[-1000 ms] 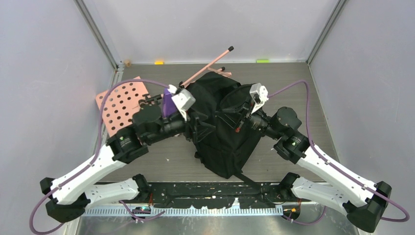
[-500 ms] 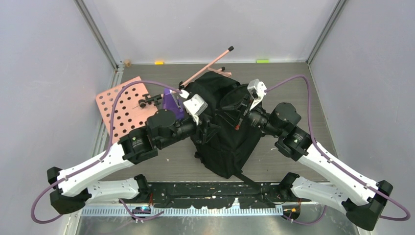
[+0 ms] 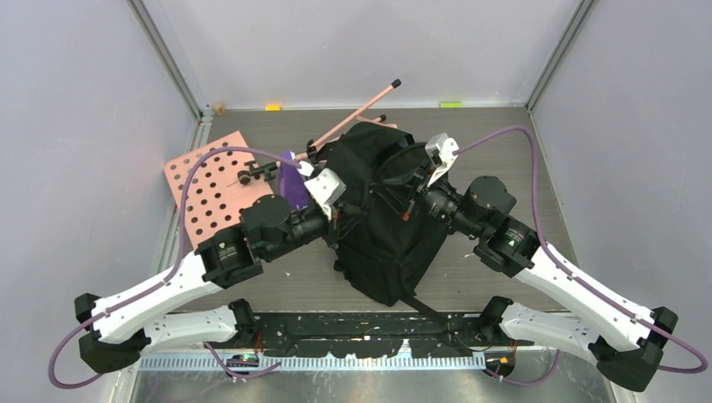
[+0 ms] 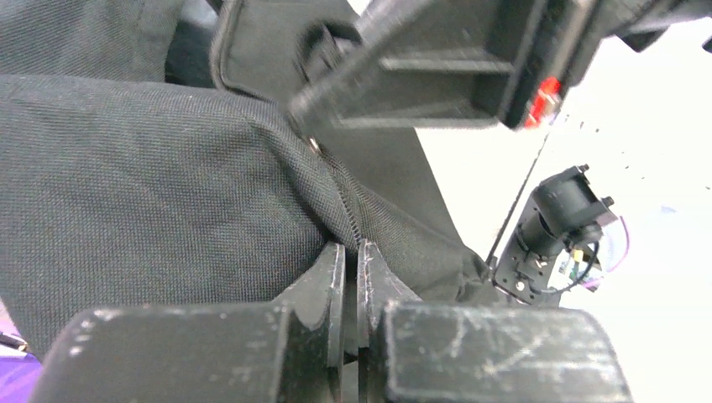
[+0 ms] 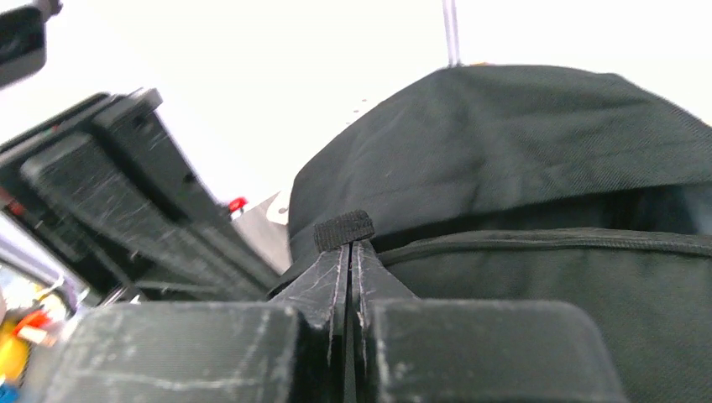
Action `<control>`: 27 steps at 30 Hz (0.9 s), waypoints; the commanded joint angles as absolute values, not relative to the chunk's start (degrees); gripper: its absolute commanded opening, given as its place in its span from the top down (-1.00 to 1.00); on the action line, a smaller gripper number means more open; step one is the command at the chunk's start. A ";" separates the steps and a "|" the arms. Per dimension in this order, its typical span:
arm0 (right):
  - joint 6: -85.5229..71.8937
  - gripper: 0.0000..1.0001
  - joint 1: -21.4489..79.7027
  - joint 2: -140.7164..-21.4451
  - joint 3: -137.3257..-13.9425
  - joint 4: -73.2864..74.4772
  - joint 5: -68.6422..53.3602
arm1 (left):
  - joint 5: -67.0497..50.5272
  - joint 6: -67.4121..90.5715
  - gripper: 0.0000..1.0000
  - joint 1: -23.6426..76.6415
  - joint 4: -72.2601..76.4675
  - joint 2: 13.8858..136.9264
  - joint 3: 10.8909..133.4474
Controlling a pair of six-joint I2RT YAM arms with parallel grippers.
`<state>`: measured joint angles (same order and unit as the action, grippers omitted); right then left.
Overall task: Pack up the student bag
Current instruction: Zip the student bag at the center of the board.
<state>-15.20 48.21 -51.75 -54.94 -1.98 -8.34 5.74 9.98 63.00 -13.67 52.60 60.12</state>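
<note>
The student bag [image 3: 388, 231], a large black fabric backpack, lies in the middle of the table between both arms. My left gripper [image 3: 337, 221] is at the bag's left side. In the left wrist view its jaws [image 4: 351, 252] are shut on the bag's fabric [image 4: 168, 218] right at the zipper line [image 4: 340, 189]. My right gripper [image 3: 406, 206] reaches in from the right over the bag's upper part. In the right wrist view it [image 5: 350, 248] is shut on a small black webbing tab [image 5: 344, 228] of the bag [image 5: 520, 143]. What lies inside the bag is hidden.
A pink pegboard [image 3: 206, 180] lies left of the bag, with a purple object [image 3: 291, 186] at its right edge. A pink rod [image 3: 357, 113] juts out behind the bag toward the back wall. Small yellow [image 3: 273, 107] and green [image 3: 451, 104] markers sit on the back edge.
My left gripper has shifted a little along the bag's left side and closed on the fabric at the zipper. The right gripper has stayed shut on the tab, hardly moving.
</note>
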 commanded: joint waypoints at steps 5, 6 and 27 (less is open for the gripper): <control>-14.79 0.99 46.93 -52.70 -62.10 -6.51 6.11 | -3.91 5.29 1.00 63.71 -25.65 47.85 61.52; -14.84 0.99 46.93 -53.25 -62.34 -6.59 6.66 | -4.22 5.01 1.00 63.73 -26.30 47.21 61.41; -13.52 0.99 34.03 -57.69 -67.69 6.71 22.08 | 1.62 1.12 1.00 63.72 -38.87 41.17 66.09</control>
<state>-10.55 42.39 -58.04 -65.10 5.02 17.21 1.08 2.63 63.07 -32.12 42.92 62.48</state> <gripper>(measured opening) 0.048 0.032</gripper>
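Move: Out ahead of the right hand, which already has the zip pull, the far right end of the bag's zip lies about 12 cm ahead, 10 cm right and some 3 cm lower. The purple holder stands roughly 20 cm ahead and 22 cm left of this hand, some 28 cm below. The left hand already pinches the bag's zip edge right at its fingertips; the zip pull is about 5 cm ahead, 4 cm right and 3 cm above that hand. Drawing the zip pull along the bag's mouth, the right hand rises about 2 cm, then sweeps forward some 9 cm and right some 7 cm towards the zip's far end, turning about 30 degrees clockwise. The left hand keeps its pinch on the zip edge and draws it back about 4 cm, then steadily left some 5 cm, away from the pull. Both grippers stay shut. ##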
